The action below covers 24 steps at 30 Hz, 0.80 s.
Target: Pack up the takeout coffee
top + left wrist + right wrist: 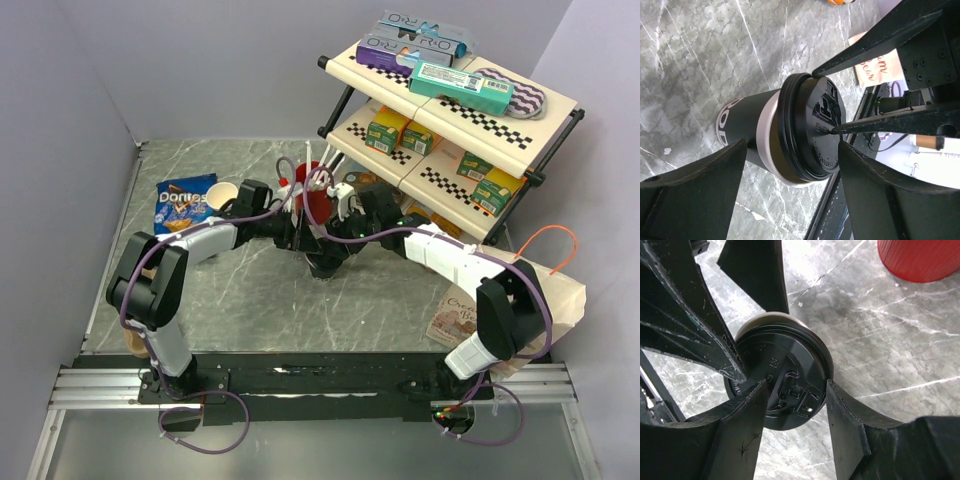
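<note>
The takeout coffee (747,127) stands on the marble table, with a dark sleeve and a pale band under its black lid (785,375). In the left wrist view it appears sideways. My left gripper (792,145) is open and rolled on its side; one finger is low beside the sleeve and the other is over the lid's top. My right gripper (796,390) comes down from above, open. One fingertip (831,386) is at the lid's rim and the other rests on the lid's face. In the top view both grippers (322,250) meet mid-table and cover the cup.
A tall red cup (312,205) with white straws stands just behind the grippers. A Doritos bag (185,203) and an open pale cup (222,195) lie at the left. A checkered shelf rack (450,110) with boxes stands at the back right, and a beige paper bag (560,290) at the right.
</note>
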{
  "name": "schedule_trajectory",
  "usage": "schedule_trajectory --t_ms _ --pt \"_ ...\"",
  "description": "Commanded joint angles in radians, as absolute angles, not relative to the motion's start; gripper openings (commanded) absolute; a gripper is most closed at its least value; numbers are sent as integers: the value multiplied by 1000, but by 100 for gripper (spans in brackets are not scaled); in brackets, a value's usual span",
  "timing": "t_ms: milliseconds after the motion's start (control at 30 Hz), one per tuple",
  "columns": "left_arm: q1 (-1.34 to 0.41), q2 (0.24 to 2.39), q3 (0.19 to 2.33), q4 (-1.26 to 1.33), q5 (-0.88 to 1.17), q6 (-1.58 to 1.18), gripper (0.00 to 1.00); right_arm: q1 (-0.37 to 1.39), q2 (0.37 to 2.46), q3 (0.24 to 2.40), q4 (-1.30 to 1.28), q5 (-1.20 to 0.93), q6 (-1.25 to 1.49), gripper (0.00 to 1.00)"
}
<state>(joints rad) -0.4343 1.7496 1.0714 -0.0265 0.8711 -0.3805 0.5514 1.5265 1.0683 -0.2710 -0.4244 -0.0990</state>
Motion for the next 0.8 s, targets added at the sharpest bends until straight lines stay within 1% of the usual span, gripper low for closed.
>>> schedule_trajectory --t_ms 0,133,300,333,633,767 --pt "-425 1756 1071 35 931 -419 80 564 1546 1131 -261 -416 -126 56" --pt "-417 1750 1063 35 907 -426 81 583 1552 1141 -267 -385 -147 56" --pt "-405 1707 1045 45 881 -433 87 600 1562 1152 -279 -353 -170 56" --pt "-403 1697 1043 43 877 -436 99 601 1565 1154 -281 -347 -173 56" --pt "-362 1635 1000 60 873 -468 99 606 1589 1195 -311 -314 -192 56" --pt "-296 1580 970 29 870 -471 99 611 1595 1207 -316 -313 -209 56"
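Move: The lidded black coffee cup stands between the hands: its middle is about 3 cm right of the left hand, 1 cm back and 5 cm lower, and about 2 cm left of the right hand, 1 cm back and 6 cm below. From the left hand, the red utensil holder is some 11 cm ahead and 1 cm right; the open white cup is roughly 11 cm ahead and 17 cm left. The left fingers open wide and back off left about 3 cm; the right eases forward-left over the lid, tilting. ##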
